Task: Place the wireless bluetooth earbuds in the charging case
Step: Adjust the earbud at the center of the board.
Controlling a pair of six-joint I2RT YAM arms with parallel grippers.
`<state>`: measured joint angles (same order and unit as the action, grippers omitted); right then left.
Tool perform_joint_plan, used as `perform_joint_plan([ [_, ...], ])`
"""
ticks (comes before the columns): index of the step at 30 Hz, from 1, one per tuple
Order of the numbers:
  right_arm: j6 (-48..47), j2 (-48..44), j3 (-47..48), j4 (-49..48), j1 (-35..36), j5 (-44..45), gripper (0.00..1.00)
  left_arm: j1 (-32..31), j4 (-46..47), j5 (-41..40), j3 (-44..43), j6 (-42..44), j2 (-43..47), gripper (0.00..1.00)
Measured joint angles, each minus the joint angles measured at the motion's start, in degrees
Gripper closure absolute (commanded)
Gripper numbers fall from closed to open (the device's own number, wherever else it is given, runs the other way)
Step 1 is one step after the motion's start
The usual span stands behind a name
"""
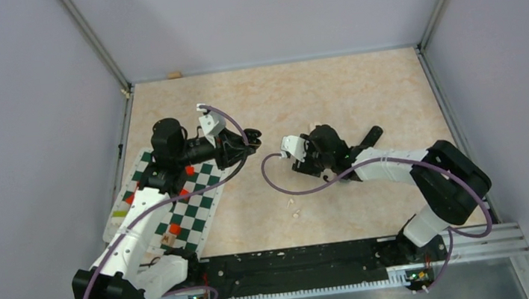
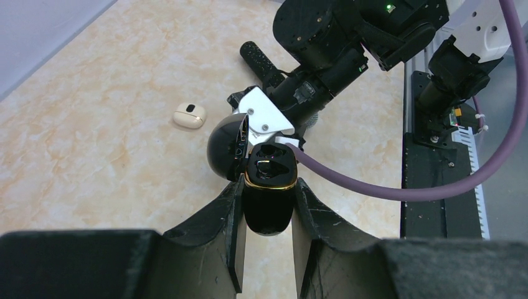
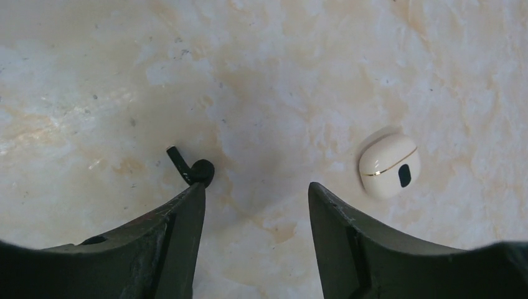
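Note:
My left gripper (image 2: 269, 187) is shut on a black charging case (image 2: 268, 205) with a gold rim, held off the table with its lid (image 2: 223, 148) hinged open to the left. In the top view it (image 1: 245, 141) sits left of centre. My right gripper (image 3: 255, 187) is open and points down at the table, nothing between its fingers. One black stemmed earbud (image 3: 193, 169) lies on the table right at the tip of its left finger, outside the gap. Two tiny white earbuds (image 1: 294, 208) lie nearer the front. Whether the black case's wells hold anything I cannot tell.
A closed white case (image 3: 389, 165) with a gold line lies just behind my right gripper, also the white case (image 2: 189, 115) in the left wrist view. A black microphone (image 1: 370, 137) lies behind the right gripper. A green-and-white chequered mat (image 1: 192, 210) covers the left side. Purple cables trail from both wrists.

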<state>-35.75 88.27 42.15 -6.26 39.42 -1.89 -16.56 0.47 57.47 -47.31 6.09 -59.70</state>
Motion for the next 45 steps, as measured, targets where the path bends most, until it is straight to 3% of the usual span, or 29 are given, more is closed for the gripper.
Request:
perform_joint_plan([
  [8,-2.64,0.00,-1.42,0.66,1.01,-3.13,0.15,0.26,-0.02,-0.02,0.00,0.02,0.00,1.00],
  [17,-4.22,2.78,-2.08,-5.62,4.72,2.67,0.14,0.81,-0.04,-0.02,0.00,0.00,0.35,1.00],
  [32,-3.58,6.99,-1.49,-14.19,5.11,12.24,0.13,1.01,0.00,0.11,0.02,0.00,0.76,1.00],
  [36,-2.60,5.33,-1.29,-10.97,5.09,8.59,0.13,1.16,0.00,0.11,0.15,0.00,0.76,1.00],
  [45,-5.11,-9.31,-3.26,-6.16,-0.61,-7.96,0.20,1.22,0.02,0.13,0.28,-0.04,0.83,1.00],
])
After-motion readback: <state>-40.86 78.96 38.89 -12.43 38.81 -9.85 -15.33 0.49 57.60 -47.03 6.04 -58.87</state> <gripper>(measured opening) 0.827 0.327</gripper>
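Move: The black earbud to be adjusted lies just off the right hand's fingertips, about 2 cm back, 3 cm to its left and 3 cm below. The white case is some 11 cm ahead of that hand, about level sideways; the second black earbud is about 3 cm back and 2 cm to its right, and the nearer white earbud about 8 cm back and 9 cm left. From the left hand, the black earbud to be adjusted is roughly 5 cm ahead, 14 cm right and 24 cm below. The right hand first eases back and down about 2 cm while its fingers spread from half open to wide, then slips a little left and sweeps some 4 cm forward low over the table, the rear finger pushing the black earbud along towards the white case as the wrist tilts up and turns slightly clockwise. It then draws back about 2.5 cm and lifts some 7 cm clear of the earbud, fingers still wide, turning back counter-clockwise about 10 degrees. ##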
